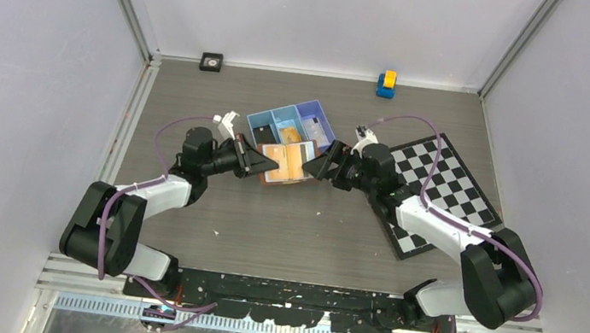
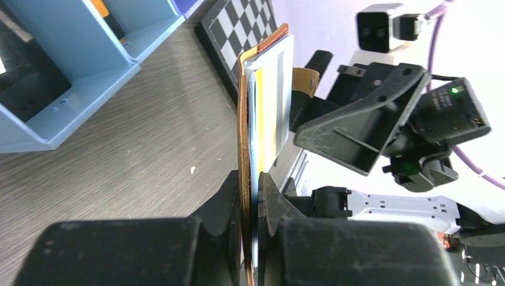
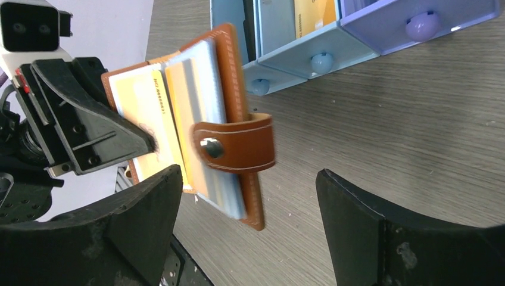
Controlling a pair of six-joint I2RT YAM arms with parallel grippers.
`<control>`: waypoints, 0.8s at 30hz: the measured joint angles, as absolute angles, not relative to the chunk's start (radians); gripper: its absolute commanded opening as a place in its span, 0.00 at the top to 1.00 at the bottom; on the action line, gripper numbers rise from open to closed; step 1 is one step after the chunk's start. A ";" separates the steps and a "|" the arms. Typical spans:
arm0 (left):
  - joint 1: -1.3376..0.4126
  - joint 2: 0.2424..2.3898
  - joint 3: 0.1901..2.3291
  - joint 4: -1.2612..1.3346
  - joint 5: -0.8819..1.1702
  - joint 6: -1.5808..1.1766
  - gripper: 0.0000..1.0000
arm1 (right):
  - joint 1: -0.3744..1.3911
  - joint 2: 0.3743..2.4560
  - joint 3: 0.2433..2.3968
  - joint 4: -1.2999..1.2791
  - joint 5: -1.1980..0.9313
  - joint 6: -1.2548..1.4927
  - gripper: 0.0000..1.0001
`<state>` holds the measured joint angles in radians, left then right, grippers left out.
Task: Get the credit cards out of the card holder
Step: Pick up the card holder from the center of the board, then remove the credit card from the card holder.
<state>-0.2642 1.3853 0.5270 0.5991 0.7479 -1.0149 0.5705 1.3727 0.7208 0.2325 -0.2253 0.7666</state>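
The brown card holder (image 1: 287,164) hangs open a little above the table, between both arms. My left gripper (image 2: 249,185) is shut on its left edge, pinching the brown cover (image 2: 243,131) and the sleeves. Orange and pale blue credit cards (image 3: 143,101) sit in the sleeves, seen edge-on as a stack (image 2: 271,101) in the left wrist view. The strap clasp (image 3: 238,146) dangles unfastened. My right gripper (image 3: 249,179) is open wide just in front of the holder's free edge, touching nothing. In the top view it (image 1: 313,167) faces the left gripper (image 1: 262,162).
A blue three-compartment tray (image 1: 264,117) stands just behind the holder, with an orange card (image 3: 312,12) in its middle compartment. A chequered board (image 1: 444,186) lies under the right arm. A small blue-and-yellow block (image 1: 386,83) and a black square item (image 1: 211,62) sit at the back wall.
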 measured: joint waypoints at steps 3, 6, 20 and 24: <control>-0.262 1.385 0.521 0.647 0.765 -1.039 1.00 | 0.560 1.382 0.698 0.275 -0.267 0.785 0.18; -0.262 1.386 0.519 0.688 0.783 -1.063 1.00 | 0.544 1.393 0.668 0.351 -0.318 0.817 0.29; -0.262 1.457 0.519 0.789 0.839 -1.122 1.00 | 0.480 1.491 0.603 0.735 -0.508 1.002 0.60; -0.262 1.462 0.519 0.804 0.844 -1.124 1.00 | 0.479 1.522 0.603 0.775 -0.535 1.028 0.69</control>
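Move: The card holder stands spread in my closed left fingers, its middle about 3 cm to their right and 1 cm above them. From my open right hand the same middle lies some 5 cm to the left and 1 cm up, its strap edge facing me. The blue tray's middle is roughly 10 cm ahead of the right hand, 7 cm left and 14 cm lower. The chessboard's middle lies some 28 cm right, 2 cm back and 14 cm below. I roll my right wrist some 20 degrees, its left side rising, so the fingers come in line with the card holder's edge. As I bring the hand about 2 cm left and 2 cm up, I close the fingers from wide open to under half, around the strapped edge. My left hand keeps its pinch, rising and edging about 1 cm to the right towards the other hand, with a slight roll. ##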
